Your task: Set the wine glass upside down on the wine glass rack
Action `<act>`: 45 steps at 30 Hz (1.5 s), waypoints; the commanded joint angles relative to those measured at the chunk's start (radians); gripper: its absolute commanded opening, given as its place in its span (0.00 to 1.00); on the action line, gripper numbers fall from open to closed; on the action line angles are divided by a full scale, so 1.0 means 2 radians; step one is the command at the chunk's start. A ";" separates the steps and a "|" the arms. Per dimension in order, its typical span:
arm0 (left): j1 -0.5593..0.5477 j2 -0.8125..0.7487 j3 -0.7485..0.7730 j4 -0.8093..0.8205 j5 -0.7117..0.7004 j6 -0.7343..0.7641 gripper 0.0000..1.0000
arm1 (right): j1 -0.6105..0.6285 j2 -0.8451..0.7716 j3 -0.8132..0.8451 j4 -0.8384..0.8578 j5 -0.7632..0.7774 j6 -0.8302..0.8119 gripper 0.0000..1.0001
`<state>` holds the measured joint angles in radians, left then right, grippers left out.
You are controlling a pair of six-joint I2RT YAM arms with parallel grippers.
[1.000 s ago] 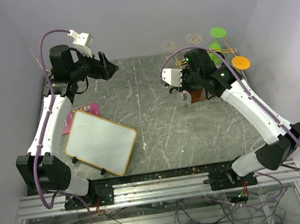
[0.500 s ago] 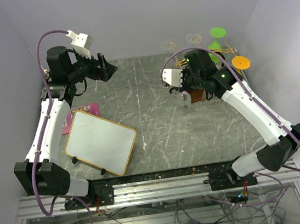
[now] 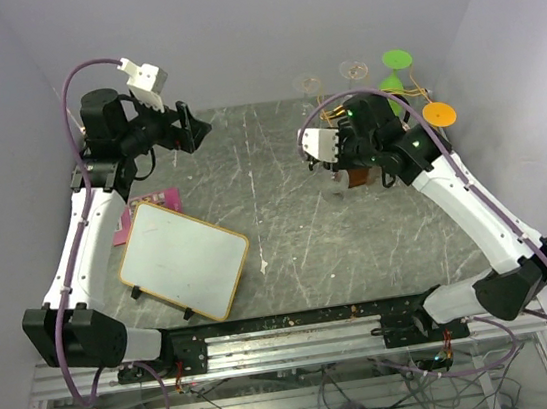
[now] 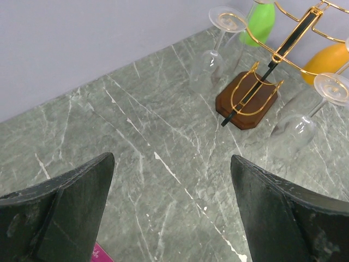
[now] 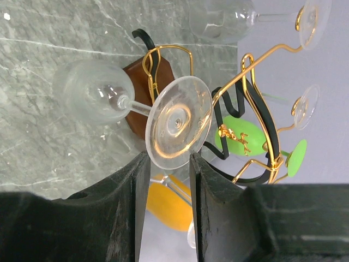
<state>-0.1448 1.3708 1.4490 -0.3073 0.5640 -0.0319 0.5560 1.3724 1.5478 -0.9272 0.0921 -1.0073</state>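
A clear wine glass (image 5: 98, 90) hangs bowl down, its round foot (image 5: 177, 123) up beside a gold hook of the wine glass rack (image 5: 137, 72). The rack is gold and black wire on a brown wooden base (image 4: 248, 101). My right gripper (image 5: 169, 161) has its jaws narrowly apart, and the foot's lower rim sits between the two tips and meets both. In the left wrist view the same glass (image 4: 297, 131) shows to the right of the base. My left gripper (image 4: 172, 180) is wide open over bare table, far left of the rack (image 3: 358, 175).
Another clear glass (image 4: 210, 60), a green glass (image 4: 259, 22) and an orange glass (image 4: 327, 60) hang on the rack. A framed whiteboard (image 3: 185, 258) and a pink card (image 3: 152, 200) lie at the near left. Walls close in behind and right of the rack.
The right wrist has shifted slightly back toward the rack and its jaws have spread a little. The left arm has hardly moved.
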 commanded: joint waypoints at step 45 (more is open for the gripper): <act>0.036 -0.246 -0.105 -0.059 -0.249 0.083 0.99 | -0.225 -0.222 -0.134 0.231 -0.039 0.303 1.00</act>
<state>-0.0837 0.9035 1.2495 -0.3836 0.1009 0.1448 0.1234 0.9718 1.3056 -0.3931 0.0715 -0.3847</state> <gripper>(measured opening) 0.992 0.994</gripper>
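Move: The right hand is empty beside the wine glass already hanging upside down on the rack's near-left hook; its foot is about 3 cm ahead and 2 cm left, nearly level with the fingers. The near-middle glass foot is roughly 4 cm ahead and 6 cm right, the orange foot about 5 cm ahead and 14 cm right, the far-left clear foot some 12 cm ahead and 5 cm left. From the left hand, the near-left foot lies about 24 cm right, 3 cm back and 7 cm lower. Leaving the hung glass's foot, the right hand sweeps about 14 cm to the right and 12 cm up above the near row, swinging some 5 cm forward and then back again, while its part-open fingers spread wide and the wrist rolls and levels until they point forward. The left hand, open and empty, withdraws about 11 cm left and 8 cm back, rising some 5 cm and turning counter-clockwise. ##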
